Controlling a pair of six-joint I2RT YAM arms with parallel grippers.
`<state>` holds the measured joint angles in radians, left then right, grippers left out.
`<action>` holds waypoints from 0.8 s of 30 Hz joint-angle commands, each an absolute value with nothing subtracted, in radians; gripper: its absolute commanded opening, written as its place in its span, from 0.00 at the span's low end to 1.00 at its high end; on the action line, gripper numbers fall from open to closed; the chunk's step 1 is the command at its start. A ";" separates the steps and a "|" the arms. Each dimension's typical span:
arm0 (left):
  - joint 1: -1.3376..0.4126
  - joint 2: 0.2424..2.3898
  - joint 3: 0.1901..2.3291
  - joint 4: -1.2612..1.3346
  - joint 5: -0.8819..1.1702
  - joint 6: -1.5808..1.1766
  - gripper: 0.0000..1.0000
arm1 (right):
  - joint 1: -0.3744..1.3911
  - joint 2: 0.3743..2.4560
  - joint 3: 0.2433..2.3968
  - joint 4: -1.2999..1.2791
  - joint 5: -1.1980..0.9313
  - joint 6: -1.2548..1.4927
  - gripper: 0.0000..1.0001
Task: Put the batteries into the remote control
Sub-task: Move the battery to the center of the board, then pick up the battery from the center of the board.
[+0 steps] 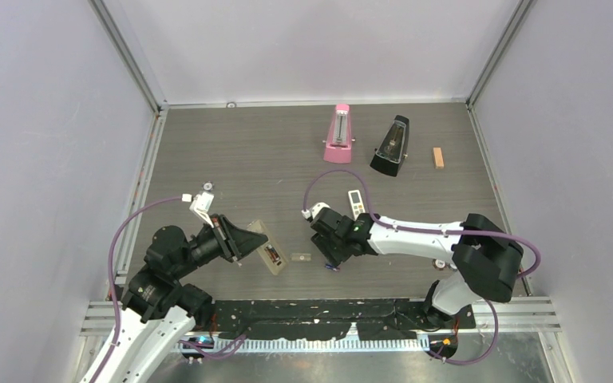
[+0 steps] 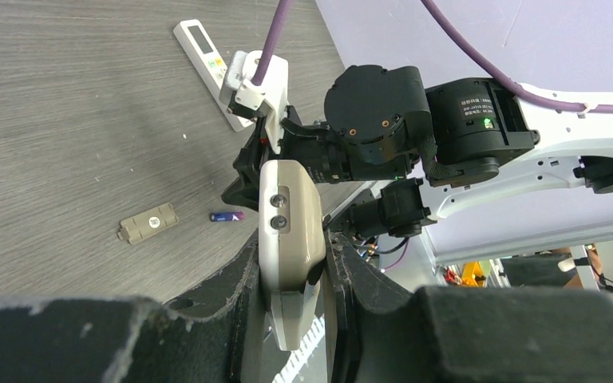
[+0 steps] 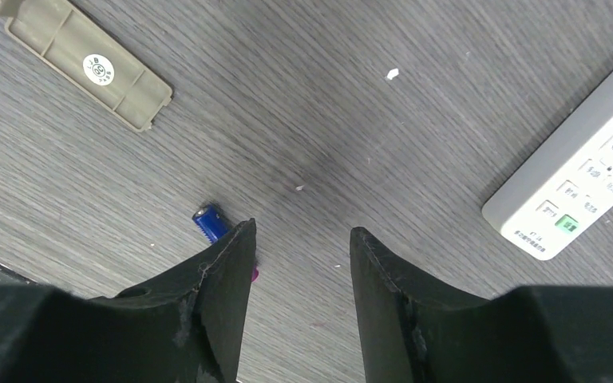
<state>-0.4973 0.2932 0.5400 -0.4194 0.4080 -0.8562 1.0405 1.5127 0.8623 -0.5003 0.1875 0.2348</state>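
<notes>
My left gripper (image 2: pixel 291 267) is shut on the remote control (image 2: pixel 289 219), slim with a grey-beige back. In the top view the remote control (image 1: pixel 269 248) sticks out to the right of the left gripper (image 1: pixel 247 239), high over the table. One bluish-purple battery (image 3: pixel 211 223) lies on the table, partly hidden behind the left finger of my right gripper (image 3: pixel 303 239), which is open with nothing between its fingers. That battery (image 2: pixel 227 216) lies just under the right gripper (image 1: pixel 329 254), and the top view shows it (image 1: pixel 334 269) as a small dark speck.
A grey-beige battery cover (image 1: pixel 302 258) lies between the two grippers. A broader white remote (image 1: pixel 356 203) sits behind the right gripper. Further back stand a pink metronome (image 1: pixel 338 134), a black metronome (image 1: pixel 391 145) and an orange block (image 1: pixel 438 157).
</notes>
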 commanded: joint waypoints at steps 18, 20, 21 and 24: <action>-0.498 0.263 0.580 -0.466 0.339 -0.824 0.00 | 1.163 1.351 0.756 -0.385 0.053 0.650 0.25; -0.498 0.262 0.576 -0.467 0.337 -0.824 0.00 | 1.166 1.361 0.739 -0.365 0.075 0.676 0.21; -0.498 0.261 0.575 -0.469 0.336 -0.824 0.00 | 1.166 1.372 0.731 -0.363 0.084 0.692 0.19; -0.498 0.259 0.577 -0.478 0.332 -0.820 0.00 | 1.167 1.387 0.723 -0.376 0.147 0.727 0.15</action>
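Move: The purple-and-blue battery lies on the table right by the open right gripper: its middle is about 2 cm back, 2 cm left and 2 cm below. At about that same height, the loose battery cover sits some 10 cm left and level, and the white remote on the table about 14 cm ahead and 6 cm right. From the left gripper, which still holds the opened remote, the battery is roughly 18 cm right, 1 cm ahead and 22 cm below. Lift the right gripper about 3.5 cm, swinging it back and somewhat left up over the battery, then lower it again on the battery's near side, about 7 cm back from where it began. On the way, tilt the fingers some 20 degrees so they lean more to the left, and draw them nearly shut on nothing. ##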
